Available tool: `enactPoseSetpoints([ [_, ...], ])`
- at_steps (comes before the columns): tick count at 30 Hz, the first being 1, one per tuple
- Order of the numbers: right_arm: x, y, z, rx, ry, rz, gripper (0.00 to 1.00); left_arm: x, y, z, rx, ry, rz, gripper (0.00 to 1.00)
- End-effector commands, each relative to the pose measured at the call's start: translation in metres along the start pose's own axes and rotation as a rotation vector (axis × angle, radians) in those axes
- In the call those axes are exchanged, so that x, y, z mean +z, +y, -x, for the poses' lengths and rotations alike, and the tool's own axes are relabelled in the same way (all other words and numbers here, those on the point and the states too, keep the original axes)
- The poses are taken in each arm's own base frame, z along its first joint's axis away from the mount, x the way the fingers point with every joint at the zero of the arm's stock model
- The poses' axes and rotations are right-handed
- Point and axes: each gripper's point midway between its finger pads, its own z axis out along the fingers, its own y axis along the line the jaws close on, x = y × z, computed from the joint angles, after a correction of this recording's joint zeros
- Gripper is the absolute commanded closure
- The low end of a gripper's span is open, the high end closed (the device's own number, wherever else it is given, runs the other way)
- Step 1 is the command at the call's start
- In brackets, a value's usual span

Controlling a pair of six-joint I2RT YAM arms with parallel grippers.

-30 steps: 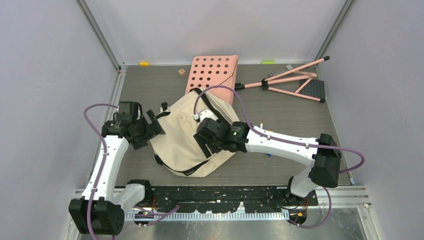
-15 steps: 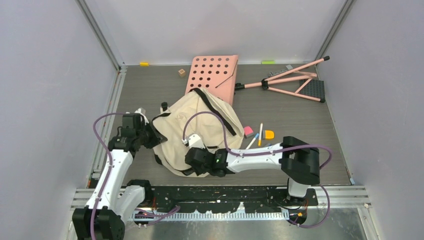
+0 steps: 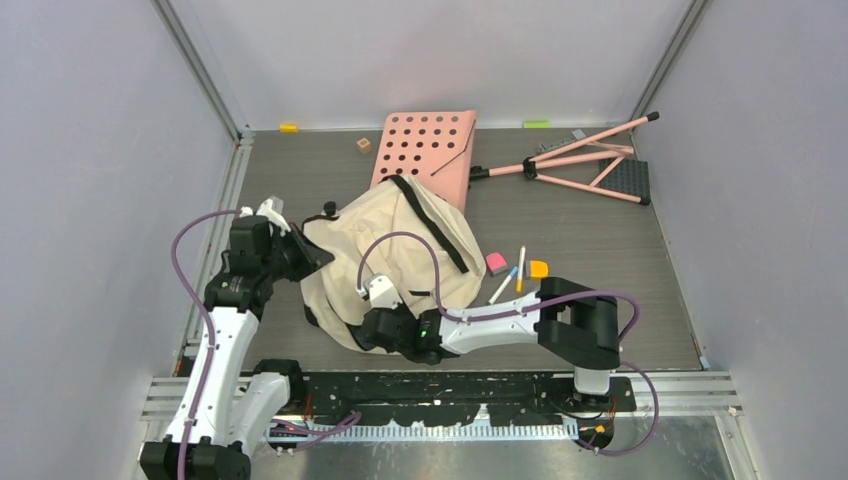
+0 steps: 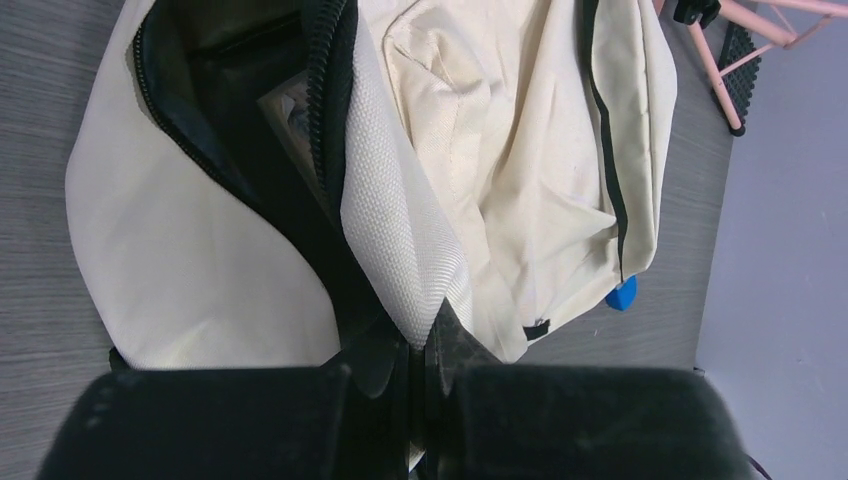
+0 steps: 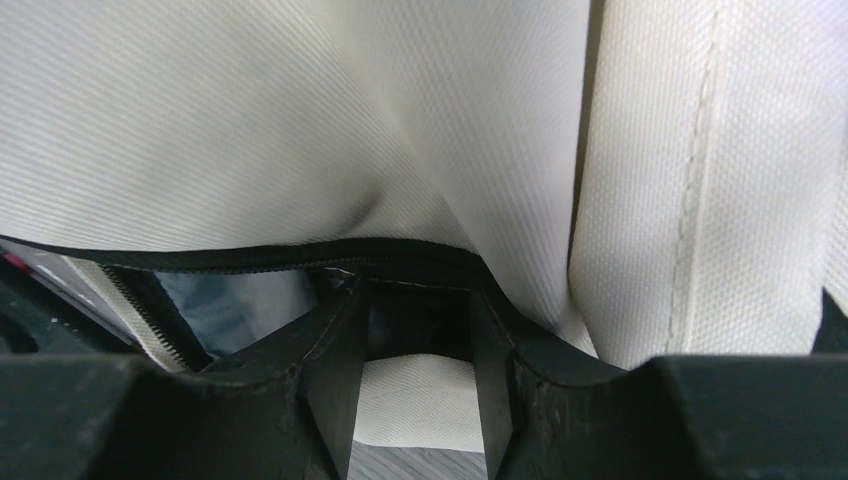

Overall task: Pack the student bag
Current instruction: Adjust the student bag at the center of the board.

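The student bag (image 3: pixel 390 250) is a cream backpack with black straps, lying crumpled mid-table. My left gripper (image 3: pixel 305 255) is at its left side, shut on a fold of cream fabric beside the open zipper. In the left wrist view the left gripper (image 4: pixel 428 335) pinches that fold of the bag (image 4: pixel 500 150), and the dark mouth gapes to its left. My right gripper (image 3: pixel 365 330) is low at the bag's near edge. In the right wrist view the right gripper (image 5: pixel 417 295) has its jaws apart, astride the black zipper rim of the bag (image 5: pixel 300 120), with grey lining at the left.
A pink perforated board (image 3: pixel 425 145) leans behind the bag, and a pink folding stand (image 3: pixel 590 160) lies at the back right. Pens (image 3: pixel 512 275), a pink eraser (image 3: pixel 496 263) and an orange piece (image 3: pixel 538 268) lie right of the bag. A small cube (image 3: pixel 363 144) sits at the back.
My left gripper has closed on the bag's left edge and lifted it slightly. My right arm has drawn back from over the bag to its near edge, uncovering the pens, and its jaws have narrowed.
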Motion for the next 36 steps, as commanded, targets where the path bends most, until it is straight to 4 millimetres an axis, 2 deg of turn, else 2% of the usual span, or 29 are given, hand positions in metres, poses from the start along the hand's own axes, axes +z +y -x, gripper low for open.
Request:
enactPoseSetpoints([
  [1,-0.017,-0.028,0.001,-0.035,-0.018,-0.2,0.55,-0.014,-0.023,0.038,0.077,-0.155,-0.061,1.0],
  [5,-0.06,-0.057,0.004,-0.082,-0.046,-0.363,0.56,-0.013,-0.016,0.037,0.117,-0.153,-0.031,1.0],
  [8,-0.078,-0.072,0.008,-0.058,-0.073,-0.433,0.56,-0.01,-0.008,0.033,0.135,-0.14,-0.009,1.0],
  [13,-0.093,-0.101,-0.006,0.008,-0.078,-0.534,0.57,-0.009,-0.005,0.025,0.134,-0.134,-0.018,1.0],
  [16,-0.097,-0.108,-0.014,0.043,-0.067,-0.553,0.57,-0.01,-0.012,0.017,0.145,-0.114,-0.073,1.0],
  [18,-0.098,-0.106,-0.015,0.07,-0.069,-0.53,0.57,-0.009,-0.014,0.011,0.156,-0.093,-0.104,1.0],
  [22,-0.098,-0.087,0.004,0.113,-0.109,-0.425,0.54,-0.006,-0.01,0.003,0.176,-0.061,-0.105,1.0],
  [26,-0.096,-0.061,0.031,0.179,-0.17,-0.323,0.39,-0.005,-0.008,0.001,0.175,-0.057,-0.101,1.0],
  [27,-0.092,-0.056,0.034,0.184,-0.177,-0.318,0.33,-0.005,-0.008,0.001,0.173,-0.057,-0.104,1.0],
  [29,-0.085,-0.049,0.039,0.177,-0.18,-0.321,0.28,-0.005,-0.01,0.001,0.173,-0.057,-0.112,1.0],
  [32,-0.068,-0.039,0.039,0.152,-0.154,-0.349,0.25,-0.006,-0.013,0.002,0.181,-0.057,-0.124,1.0],
  [36,-0.047,-0.036,0.034,0.142,-0.115,-0.376,0.23,-0.01,-0.019,0.007,0.2,-0.073,-0.138,1.0],
])
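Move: The student bag lies in front of the right hand, its middle some 12 cm ahead, 3 cm left and about level; the half-open fingers are right at the zip mouth in its near edge. To the right of this hand lie a white marker, about 23 cm over and 7 cm ahead, and the pink block, 21 cm over and 12 cm ahead. From the left hand, the bag's middle is roughly 16 cm right, 2 cm ahead and 15 cm down. The right hand comes free of the zip mouth and sweeps about 13 cm to the right along the bag's near edge, rising some 4 cm and turning roughly 20 degrees clockwise, then doubles back left by about 8 cm, climbing a little more before it starts to sink, while its fingers open from half to three quarters above the near edge. The left hand keeps its closed pinch on the bag's raised left rim, easing about a centimetre back and turning slightly clockwise. ##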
